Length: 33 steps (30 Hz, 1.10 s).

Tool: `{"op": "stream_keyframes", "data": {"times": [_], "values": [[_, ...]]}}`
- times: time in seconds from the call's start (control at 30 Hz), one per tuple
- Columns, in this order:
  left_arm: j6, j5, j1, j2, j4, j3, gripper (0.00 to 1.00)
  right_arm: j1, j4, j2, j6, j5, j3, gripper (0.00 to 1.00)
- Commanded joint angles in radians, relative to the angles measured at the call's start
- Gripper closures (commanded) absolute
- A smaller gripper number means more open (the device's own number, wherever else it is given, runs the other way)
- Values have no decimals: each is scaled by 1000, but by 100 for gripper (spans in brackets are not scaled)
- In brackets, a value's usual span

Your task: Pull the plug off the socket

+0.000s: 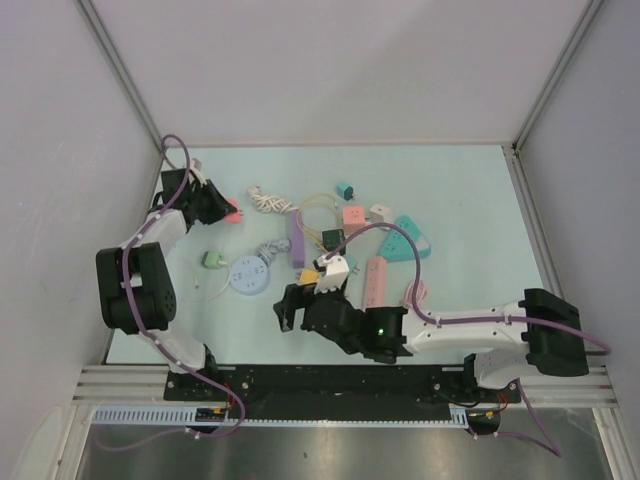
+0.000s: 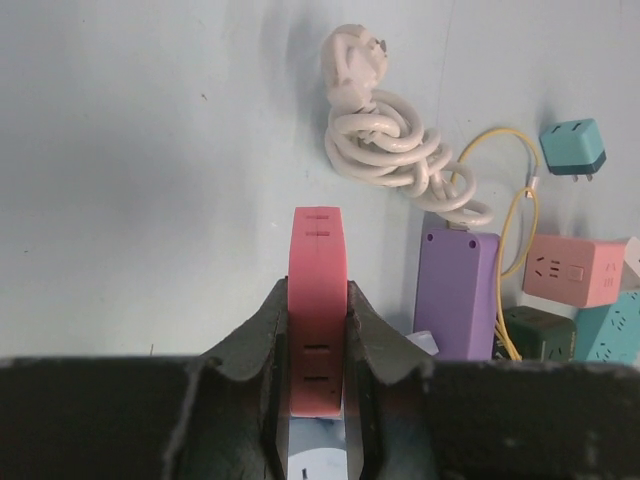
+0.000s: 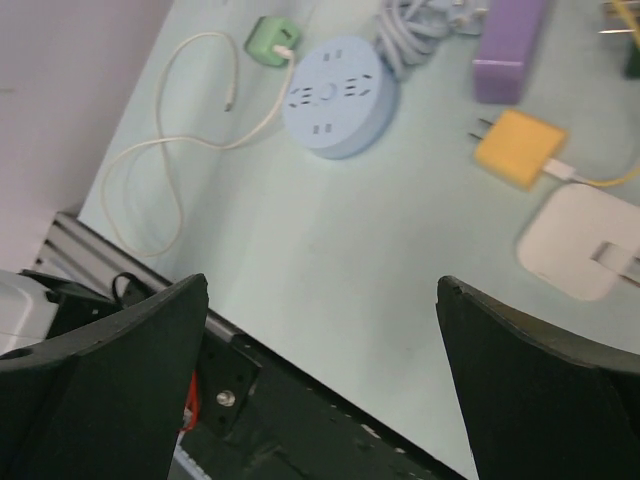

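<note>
My left gripper [image 2: 318, 300] is shut on a small pink plug adapter [image 2: 317, 250] at the far left of the table, with its jaws pressed on both long sides. The slots that show on the adapter are empty. From above, the left gripper [image 1: 222, 207] and the pink plug adapter [image 1: 233, 212] sit by the left wall. My right gripper [image 3: 322, 290] stands wide open with nothing between its fingers, above the table's near edge. A white square plug [image 3: 580, 250] lies flat on the table to its right, hidden from above by the right gripper [image 1: 291, 306].
A yellow plug [image 3: 520, 148] on a yellow cable lies beside the white one. A round blue socket [image 3: 337, 95], a green plug [image 3: 272, 40] with a thin white cable, a purple strip [image 2: 457, 290], a coiled white cord [image 2: 390, 140] and several cube sockets crowd the middle. The metal rail [image 3: 300, 400] lies under the right gripper.
</note>
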<state>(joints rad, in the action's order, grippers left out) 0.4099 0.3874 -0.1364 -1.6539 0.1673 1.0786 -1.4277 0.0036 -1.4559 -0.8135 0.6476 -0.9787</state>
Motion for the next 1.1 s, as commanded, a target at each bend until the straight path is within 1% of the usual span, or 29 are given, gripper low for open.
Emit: {"op": "stream_keyframes", "data": {"times": [0.0, 0.03, 0.1, 0.13, 0.23, 0.3, 0.33, 0.37, 0.4, 0.43, 0.47, 0.5, 0.53, 0.63, 0.67, 0.7, 0.73, 0.77, 0.8, 0.83, 0.87, 0.9, 0.97, 1.0, 1.07], "values": [[0, 7, -9, -41, -46, 40, 80, -11, -68, 92, -25, 190, 70, 0], [1, 4, -9, -44, -52, 37, 73, -10, -76, 106, -33, 205, 80, 0], [1, 8, -11, -55, -46, 46, 68, -10, -88, 149, -49, 239, 113, 0], [1, 8, -9, -55, -38, 50, 62, -10, -88, 167, -53, 245, 123, 0], [1, -18, -11, -44, 9, 75, 48, -10, -102, 244, -58, 262, 159, 0], [-17, -60, -6, -31, 67, 124, 44, -10, -157, 288, -68, 270, 167, 0], [-23, -103, -3, 1, 110, 136, 38, -11, -184, 302, -79, 270, 166, 0], [-32, -116, 1, 29, 124, 142, 30, -11, -242, 318, -94, 270, 166, 0], [-34, -122, 7, 60, 129, 141, 29, -13, -273, 347, -117, 268, 166, 0], [-34, -111, 12, 131, 135, 139, 22, -19, -298, 360, -139, 268, 169, 0], [-36, -110, 17, 169, 141, 136, 11, -30, -332, 376, -141, 271, 170, 0], [-36, -108, 33, 207, 144, 118, 10, -37, -347, 405, -144, 273, 170, 0], [-39, -90, 46, 292, 147, 107, 0, -42, -375, 419, -150, 279, 170, 0], [-75, -58, 113, 420, 176, 55, 0, -59, -416, 480, -174, 313, 170, 0], [-104, -23, 127, 507, 184, 41, 0, -59, -450, 494, -203, 328, 172, 0], [-120, -6, 188, 551, 193, 8, 0, -62, -467, 505, -219, 337, 170, 0], [-135, 11, 210, 593, 192, -14, 0, -63, -502, 529, -230, 346, 170, 0], [-141, 45, 231, 694, 184, -66, 0, -65, -522, 538, -251, 351, 170, 0], [-144, 69, 272, 739, 157, -95, 0, -68, -543, 548, -265, 356, 172, 0], [-132, 85, 291, 796, 135, -129, 0, -69, -577, 566, -274, 359, 172, 0], [-122, 129, 305, 843, 114, -200, 0, -71, -593, 574, -273, 362, 172, 0], [-109, 140, 332, 944, 69, -238, 0, -76, -603, 581, -270, 365, 170, 0], [-59, 168, 353, 1026, 25, -316, 0, -80, -643, 609, -266, 382, 170, 0], [-48, 195, 366, 1105, 3, -383, 0, -82, -658, 617, -271, 394, 175, 0], [-29, 212, 370, 1169, -12, -471, 0, -83, -695, 644, -274, 420, 178, 0]]}}
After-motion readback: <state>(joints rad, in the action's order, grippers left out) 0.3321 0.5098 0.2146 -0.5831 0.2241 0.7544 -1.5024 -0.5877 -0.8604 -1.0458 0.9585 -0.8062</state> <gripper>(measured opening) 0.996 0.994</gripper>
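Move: The left hand already holds the pink plug; bare table lies right under it, some 6 cm down, with the white cord bundle 8 cm ahead and 10 right, the green plug 11 back and 2 left, the round blue socket 16 back and 7 right. From the empty right hand the long pink strip is 7 cm ahead, 19 right, the white plug 7 ahead, 9 right, all 15 below. Left hand dips, releases the pink plug, retreats up and back 20 cm; right hand, open, sweeps 17 cm rightward. ##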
